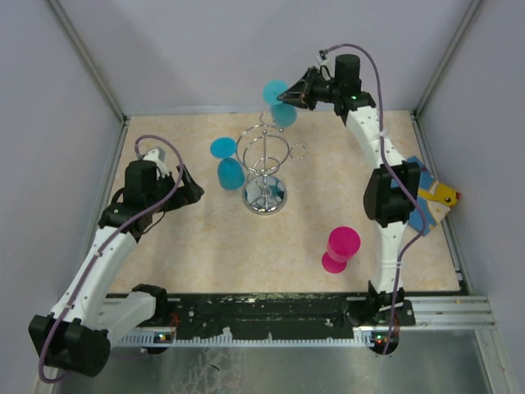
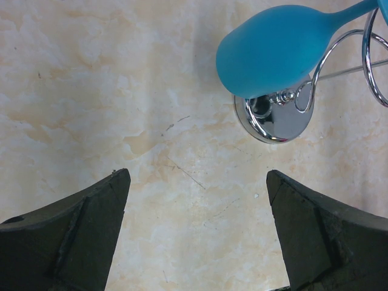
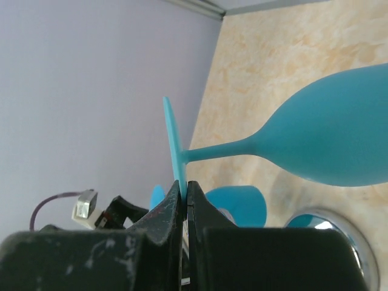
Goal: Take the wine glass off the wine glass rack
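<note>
The chrome wine glass rack point(image 1: 264, 168) stands mid-table on its round mirror base point(image 2: 276, 124). My right gripper point(image 1: 289, 97) is shut on the thin foot point(image 3: 173, 142) of a blue wine glass point(image 1: 283, 113), held upside down in the air just behind the rack, its bowl point(image 3: 339, 136) pointing down. The right fingers point(image 3: 173, 209) pinch the foot's rim. A second blue wine glass point(image 1: 229, 171) hangs on the rack's left side, and its bowl point(image 2: 273, 51) also shows in the left wrist view. My left gripper point(image 1: 197, 190) is open, well above bare table left of the rack, nothing between its fingertips point(image 2: 197, 188).
A pink wine glass point(image 1: 339, 249) stands upright on the table front right of the rack. A blue and yellow object point(image 1: 432, 199) lies at the table's right edge beside the right arm. Grey walls close in the back and both sides.
</note>
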`<state>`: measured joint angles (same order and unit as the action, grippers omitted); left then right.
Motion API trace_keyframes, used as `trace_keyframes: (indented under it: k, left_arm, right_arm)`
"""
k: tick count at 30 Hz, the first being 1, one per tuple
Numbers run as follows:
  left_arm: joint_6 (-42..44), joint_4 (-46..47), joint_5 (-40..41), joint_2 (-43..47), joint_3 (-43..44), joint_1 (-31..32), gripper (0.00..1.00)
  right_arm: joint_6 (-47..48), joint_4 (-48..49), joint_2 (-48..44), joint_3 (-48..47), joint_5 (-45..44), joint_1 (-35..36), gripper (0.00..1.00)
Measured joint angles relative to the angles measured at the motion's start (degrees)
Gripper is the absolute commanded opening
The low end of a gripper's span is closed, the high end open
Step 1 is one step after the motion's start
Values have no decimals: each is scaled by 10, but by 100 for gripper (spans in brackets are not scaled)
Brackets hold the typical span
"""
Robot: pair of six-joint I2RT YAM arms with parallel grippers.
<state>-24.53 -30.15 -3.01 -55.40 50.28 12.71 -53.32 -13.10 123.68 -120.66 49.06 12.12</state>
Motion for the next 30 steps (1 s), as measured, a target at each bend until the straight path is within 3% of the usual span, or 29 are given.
trace_keyframes:
  k: [4,14,24,30]
  left_arm:
    - [0,0,0,0,0,-1,99]
    - [-1,1,-10,0,0,-1,99]
    - [-3,1,-16,-3,0,-1,100]
    - [-3,1,-16,-1,0,-1,100]
  right_arm:
    - [82,-100,7,-64,-61,-6,0]
    - [299,-324,7,-123,-359,-9,0]
    - [428,-379,11,-94,-664,53,0]
    - [476,-375,20,-80,-780,72,0]
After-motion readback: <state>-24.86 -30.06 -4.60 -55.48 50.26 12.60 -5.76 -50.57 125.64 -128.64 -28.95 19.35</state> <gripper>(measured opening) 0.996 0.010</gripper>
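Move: Beyond the rack, the right hand already grips the blue wine glass by its foot, bowl hanging down. The clear glass stands some 31 cm to its right, nearly level, about 23 cm below; the rack is about 16 cm back, 5 cm left and 17 cm lower, and the Pikachu cloth about 14 cm back, 45 cm right and 30 cm down. From the left hand, the clear glass is about 24 cm ahead, 58 cm right and 11 cm lower. Swinging away from the rack towards the clear glass, the right hand carries the blue glass about 17 cm right, sinking some 11 cm after a nearly level start. Meanwhile the wrist rolls its left side down by roughly 80 degrees and turns clockwise about 30, bringing the fingers from pointing left to forward and down; they keep their pinch on the foot. ##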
